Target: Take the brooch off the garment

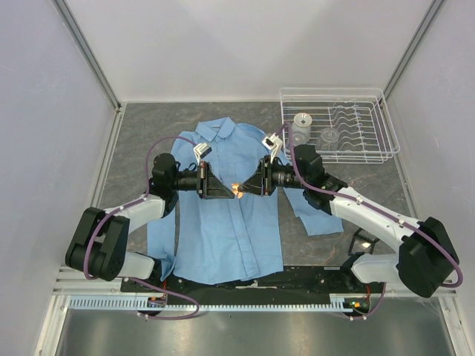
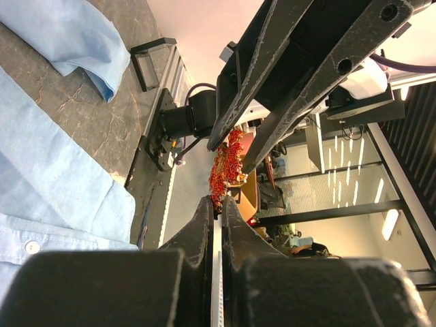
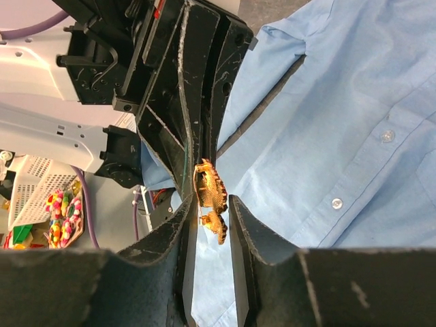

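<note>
The brooch (image 1: 238, 190), orange-red and frilled, hangs in the air over the chest of the garment (image 1: 223, 237), a light blue shirt spread flat on the table. My left gripper (image 1: 231, 190) comes in from the left and is shut on the brooch's edge (image 2: 227, 167), its jaws pressed together (image 2: 219, 201). From the right, my right gripper (image 1: 246, 189) straddles the brooch (image 3: 210, 194). Its jaws (image 3: 208, 204) stand apart, with a gap showing on one side of the pin. The shirt front and its white buttons (image 3: 340, 136) lie below.
A white wire rack (image 1: 334, 126) at the back right holds a small cup and round clear pieces. The shirt's left sleeve (image 1: 315, 215) lies under my right arm. Grey walls close in the dark stone tabletop (image 1: 148, 126).
</note>
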`<state>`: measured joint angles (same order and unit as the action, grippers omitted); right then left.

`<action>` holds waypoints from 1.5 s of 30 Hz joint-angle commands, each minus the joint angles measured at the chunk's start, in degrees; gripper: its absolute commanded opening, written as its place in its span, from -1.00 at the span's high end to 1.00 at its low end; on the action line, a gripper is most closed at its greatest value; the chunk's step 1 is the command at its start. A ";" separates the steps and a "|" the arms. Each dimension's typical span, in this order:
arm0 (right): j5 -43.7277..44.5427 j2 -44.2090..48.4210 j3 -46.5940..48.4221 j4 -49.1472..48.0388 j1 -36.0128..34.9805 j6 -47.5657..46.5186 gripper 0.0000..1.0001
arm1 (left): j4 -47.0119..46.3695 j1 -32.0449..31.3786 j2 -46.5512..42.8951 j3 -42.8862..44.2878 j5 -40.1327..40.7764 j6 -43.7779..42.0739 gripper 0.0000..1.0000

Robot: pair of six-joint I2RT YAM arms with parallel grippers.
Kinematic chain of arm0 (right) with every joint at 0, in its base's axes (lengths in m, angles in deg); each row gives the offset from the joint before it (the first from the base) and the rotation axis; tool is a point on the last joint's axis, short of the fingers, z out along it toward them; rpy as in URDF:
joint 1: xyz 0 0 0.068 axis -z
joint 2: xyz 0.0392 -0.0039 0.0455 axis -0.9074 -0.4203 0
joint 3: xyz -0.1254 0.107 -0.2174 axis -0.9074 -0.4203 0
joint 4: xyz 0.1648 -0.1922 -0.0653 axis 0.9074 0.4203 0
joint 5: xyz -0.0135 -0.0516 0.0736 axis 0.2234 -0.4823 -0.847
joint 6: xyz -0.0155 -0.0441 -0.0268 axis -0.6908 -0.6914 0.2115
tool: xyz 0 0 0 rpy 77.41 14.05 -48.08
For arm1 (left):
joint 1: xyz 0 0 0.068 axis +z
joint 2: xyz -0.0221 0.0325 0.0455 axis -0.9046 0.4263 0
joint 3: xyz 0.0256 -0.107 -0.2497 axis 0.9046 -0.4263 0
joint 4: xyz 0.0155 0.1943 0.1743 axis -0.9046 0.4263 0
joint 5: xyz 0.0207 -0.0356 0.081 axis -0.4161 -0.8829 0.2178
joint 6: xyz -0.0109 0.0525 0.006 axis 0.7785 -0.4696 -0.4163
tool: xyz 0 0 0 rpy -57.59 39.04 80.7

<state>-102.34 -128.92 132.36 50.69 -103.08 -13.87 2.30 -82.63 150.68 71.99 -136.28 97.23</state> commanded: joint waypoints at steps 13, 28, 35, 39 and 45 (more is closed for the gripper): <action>4.23 0.89 -3.33 -4.04 -0.74 0.53 1.00 | -4.05 -0.50 0.58 1.69 -0.90 -0.09 0.96; 12.40 8.80 -5.45 3.76 -0.83 -0.70 1.00 | 30.29 -0.94 -10.74 6.62 8.86 -20.48 -0.02; 28.38 16.27 -1.86 29.99 0.75 -0.35 1.00 | 42.77 -0.94 -13.82 8.37 13.69 -28.56 -0.29; 42.00 18.74 4.30 50.41 0.84 5.34 1.00 | 44.29 -1.03 -14.18 9.60 14.84 -29.10 -0.40; 57.13 17.60 13.97 78.89 1.19 16.07 1.00 | 44.64 -4.00 -14.62 13.28 20.63 -29.54 -0.41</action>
<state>-60.18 -111.28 139.18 104.67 -102.12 -6.66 45.89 -84.38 137.72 80.73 -119.86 70.85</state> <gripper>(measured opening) 0.018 0.702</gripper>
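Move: The left hand already holds the brooch at its fingertips, about 2 cm to that hand's right and 1 cm farther out. For the right hand, the brooch is about 1 cm to the left at its own height, between fingers that are still parted. From the right hand, the shirt body's middle is roughly 4 cm left, 3 cm back and 21 cm below; the loose cuff is some 23 cm right, 9 cm back and equally low. Staying nearly in place at first, the right hand shuts its fingers on the brooch. Only then does the left hand open wide and let go, shifting about a centimetre as its wrist tilts some 20 degrees. The right hand then swings off rightward with increasing speed, about 16 cm towards the space over the cuff, turning clockwise some 40 degrees and keeping its pinch. ##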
